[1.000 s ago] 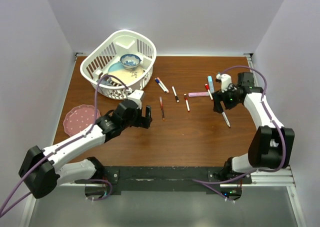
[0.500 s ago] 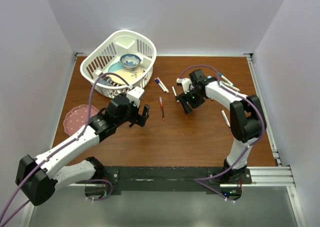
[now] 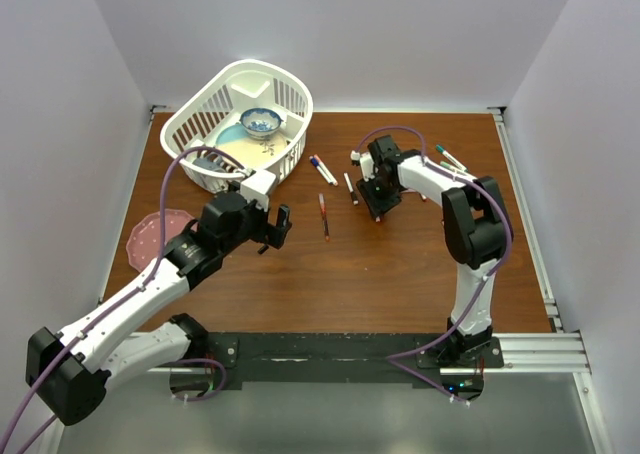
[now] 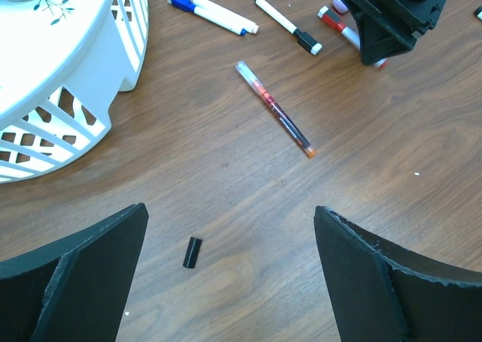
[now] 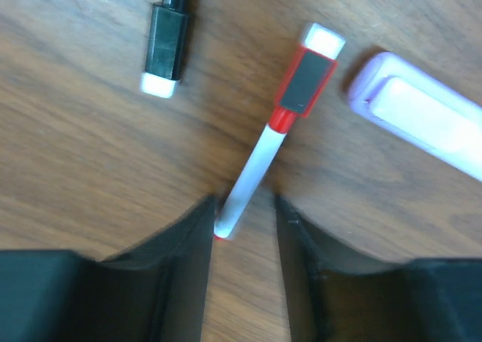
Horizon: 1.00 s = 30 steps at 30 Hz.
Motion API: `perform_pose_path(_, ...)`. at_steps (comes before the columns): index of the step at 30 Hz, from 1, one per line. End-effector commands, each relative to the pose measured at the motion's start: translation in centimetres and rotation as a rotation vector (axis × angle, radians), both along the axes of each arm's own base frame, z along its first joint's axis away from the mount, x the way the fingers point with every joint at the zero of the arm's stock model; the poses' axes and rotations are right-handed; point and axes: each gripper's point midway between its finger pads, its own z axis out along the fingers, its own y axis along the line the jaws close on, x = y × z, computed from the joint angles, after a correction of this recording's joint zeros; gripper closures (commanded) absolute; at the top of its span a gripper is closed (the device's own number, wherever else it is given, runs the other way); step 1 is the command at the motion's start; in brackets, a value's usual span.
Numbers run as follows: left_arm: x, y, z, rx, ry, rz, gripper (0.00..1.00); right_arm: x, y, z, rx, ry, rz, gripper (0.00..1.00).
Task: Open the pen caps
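Note:
A white pen with a red cap lies on the brown table. My right gripper straddles its bare tail end: the tail rests against the left finger and a gap shows on the right, so the jaws are open. My left gripper hangs wide open and holds nothing. A loose black pen cap lies on the wood below it, nearer its left finger. In the top view the right gripper is at the table's middle and the left gripper is left of it.
A clear red pen lies between the two grippers. A blue-capped pen and a black-capped pen lie behind it. A purple object sits beside the red cap. A white basket stands at the back left, a pink plate at the left edge, and more pens at the back right.
My right arm swung from the table's right side to the red-capped pen, and its jaws narrowed around the tail. The left gripper drifted slightly left and back and opened a little wider.

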Motion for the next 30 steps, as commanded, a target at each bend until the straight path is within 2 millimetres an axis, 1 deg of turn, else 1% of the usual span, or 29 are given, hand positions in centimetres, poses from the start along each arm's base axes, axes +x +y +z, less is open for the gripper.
perform_pose_path(1, 0.5, -0.1, 0.5, -0.009, -0.032, -0.006, 0.02, 0.8, -1.0, -0.7, -0.104, -0.044, -0.021, 0.69)
perform_pose_path(3, 0.5, -0.1, 0.5, -0.010, -0.030, -0.009, 0.02, 0.6, -1.9, -1.0, -0.146, -0.052, -0.028, 0.78)
perform_pose_path(5, 0.5, -0.1, 0.4, -0.009, -0.027, -0.010, 0.02, 0.4, -2.2, -1.1, -0.161, -0.053, -0.031, 0.84)
perform_pose_path(6, 0.5, 0.0, 0.5, -0.011, -0.027, -0.010, 0.02, 0.0, -2.5, -1.4, -0.169, -0.043, -0.033, 0.88)
perform_pose_path(10, 0.4, -0.2, 0.5, -0.015, -0.026, -0.018, 0.02, -0.5, -2.7, -1.2, -0.164, -0.048, -0.035, 0.94)
perform_pose_path(13, 0.3, -0.4, 0.4, -0.020, -0.023, -0.031, 0.02, -0.7, -2.6, -0.4, -0.144, -0.066, -0.040, 0.98)
perform_pose_path(14, 0.3, -0.4, 0.4, -0.022, -0.022, -0.033, 0.02, -0.4, -2.4, 0.4, -0.127, -0.090, -0.044, 1.00)
perform_pose_path(16, 0.2, -0.7, 0.6, -0.041, -0.024, -0.052, 0.02, -0.8, -2.3, 0.9, -0.099, -0.096, -0.045, 1.00)
perform_pose_path(17, 0.1, -0.9, 0.6, -0.052, -0.020, -0.057, 0.02, -0.8, -1.7, 1.4, -0.056, -0.104, -0.040, 1.00)
perform_pose_path(19, -0.3, -1.7, 1.0, -0.104, -0.012, -0.101, 0.02, -1.0, -2.1, 3.1, -0.009, -0.139, -0.054, 1.00)
perform_pose_path(20, -0.6, -2.4, 1.1, -0.155, 0.017, -0.122, 0.02, -1.7, -0.7, 3.8, 0.089, -0.119, -0.018, 1.00)
perform_pose_path(21, -0.5, -3.0, 1.7, -0.205, 0.016, -0.131, 0.01, -1.9, -1.2, 5.2, 0.137, -0.141, -0.012, 1.00)
perform_pose_path(22, -0.8, -3.7, 1.6, -0.251, 0.041, -0.143, 0.02, -2.2, -1.0, 6.1, 0.196, -0.141, 0.006, 1.00)
perform_pose_path(23, -1.4, -5.0, 1.7, -0.355, 0.112, -0.152, 0.02, -3.2, 0.3, 7.1, 0.311, -0.115, 0.049, 1.00)
perform_pose_path(24, -0.9, -6.0, 3.3, -0.452, 0.085, -0.163, 0.02, -3.7, -0.3, 8.6, 0.378, -0.134, 0.059, 1.00)
perform_pose_path(25, -1.0, -6.6, 3.2, -0.511, 0.121, -0.157, 0.03, -4.2, -0.2, 9.3, 0.429, -0.136, 0.072, 1.00)
perform_pose_path(26, -1.0, -7.4, 3.3, -0.605, 0.199, -0.130, 0.04, -4.5, 0.0, 10.2, 0.473, -0.153, 0.094, 1.00)
perform_pose_path(27, -0.5, -8.0, 4.7, -0.679, 0.187, -0.128, 0.05, -5.5, 0.4, 10.7, 0.550, -0.142, 0.110, 1.00)
perform_pose_path(28, -0.3, -8.4, 5.4, -0.733, 0.202, -0.121, 0.06, -5.8, 0.7, 12.2, 0.587, -0.181, 0.135, 1.00)
perform_pose_path(29, 0.2, -8.8, 5.7, -0.819, 0.260, -0.076, 0.07, -6.4, 1.1, 12.8, 0.621, -0.183, 0.155, 1.00)
perform_pose_path(30, 0.7, -9.1, 6.9, -0.885, 0.249, -0.068, 0.08, -7.1, 1.8, 13.6, 0.675, -0.177, 0.191, 1.00)
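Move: The red-capped pen's white tail already lies between the right hand's part-open fingers, its middle about 3 cm ahead and 1 cm to the right, a centimetre or so lower. The black-capped pen is some 7 cm ahead and 4 cm left, the pink stick 8 cm ahead and 6 cm right. From the left hand, the red-capped pen lies roughly 14 cm ahead, 18 cm right and 18 cm down; the loose black cap is 2 cm ahead and 4 cm left. Right fingers pinch the red-capped pen's body, lifting some 10 cm and back; open left hand swings right, nearer. ##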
